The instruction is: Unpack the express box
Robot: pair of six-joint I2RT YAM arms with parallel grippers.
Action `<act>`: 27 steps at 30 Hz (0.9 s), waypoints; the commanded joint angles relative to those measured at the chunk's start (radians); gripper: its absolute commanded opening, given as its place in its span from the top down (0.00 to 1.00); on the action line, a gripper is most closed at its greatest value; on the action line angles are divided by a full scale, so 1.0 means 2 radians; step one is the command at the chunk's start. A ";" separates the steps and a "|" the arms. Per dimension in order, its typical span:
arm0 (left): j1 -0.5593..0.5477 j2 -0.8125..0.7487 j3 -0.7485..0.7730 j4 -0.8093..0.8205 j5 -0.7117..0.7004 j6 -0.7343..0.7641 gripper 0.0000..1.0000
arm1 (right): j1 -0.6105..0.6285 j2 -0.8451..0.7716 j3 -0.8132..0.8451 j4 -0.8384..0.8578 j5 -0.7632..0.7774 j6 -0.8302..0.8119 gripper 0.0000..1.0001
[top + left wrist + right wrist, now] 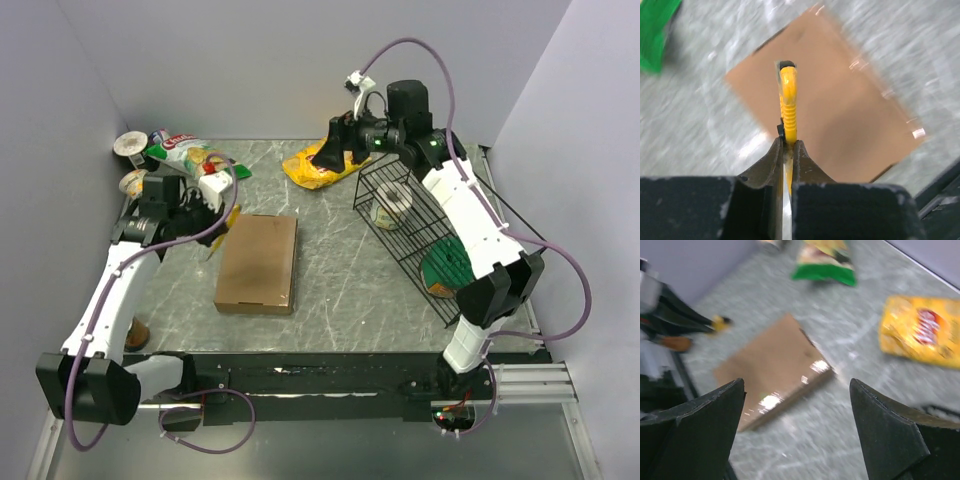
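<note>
The express box (257, 262) is a flat brown cardboard mailer lying closed on the table, left of centre. My left gripper (220, 224) hovers at its far left corner, shut on a yellow utility knife (788, 97) that points out over the box's lid (840, 110). My right gripper (323, 158) is at the back, above a yellow chip bag (315, 168), and stands open and empty (797, 385). In the right wrist view, the box (772, 362) lies below and beyond the fingers.
A black wire basket (405, 235) lies tipped at the right, holding a tape roll (392, 200) and a green round thing (445, 268). A green snack bag (185, 152) and cups (130, 146) crowd the back left corner. Grey walls enclose three sides.
</note>
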 commanded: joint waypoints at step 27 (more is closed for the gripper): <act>-0.034 0.056 0.049 0.491 0.266 -0.508 0.99 | 0.056 0.040 -0.046 0.256 -0.275 0.106 0.14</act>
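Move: The yellow knife, still pinched in the left fingers, is about 25 cm left of the open right gripper, 8 cm nearer the base and 15 cm lower. The yellow chips bag lies some 20 cm beyond that gripper, 3 cm to its left and 34 cm down. From the left hand, the right gripper it carries towards is about 25 cm right, 8 cm ahead and 15 cm higher; the box sits 4 cm ahead, 6 cm right and 18 cm below. The left hand keeps its pinch on the knife and lifts it about 18 cm while carrying it some 12 cm right, towards the right gripper, rolling close to 50 degrees so that its fingers swing from slanting down to nearly level and the knife comes roughly upright, blade down. The right hand comes to meet it, back and left in about equal parts, 12 cm in all, turning some 35 degrees counter-clockwise to point left with its fingers staying wide open just short of the knife. ##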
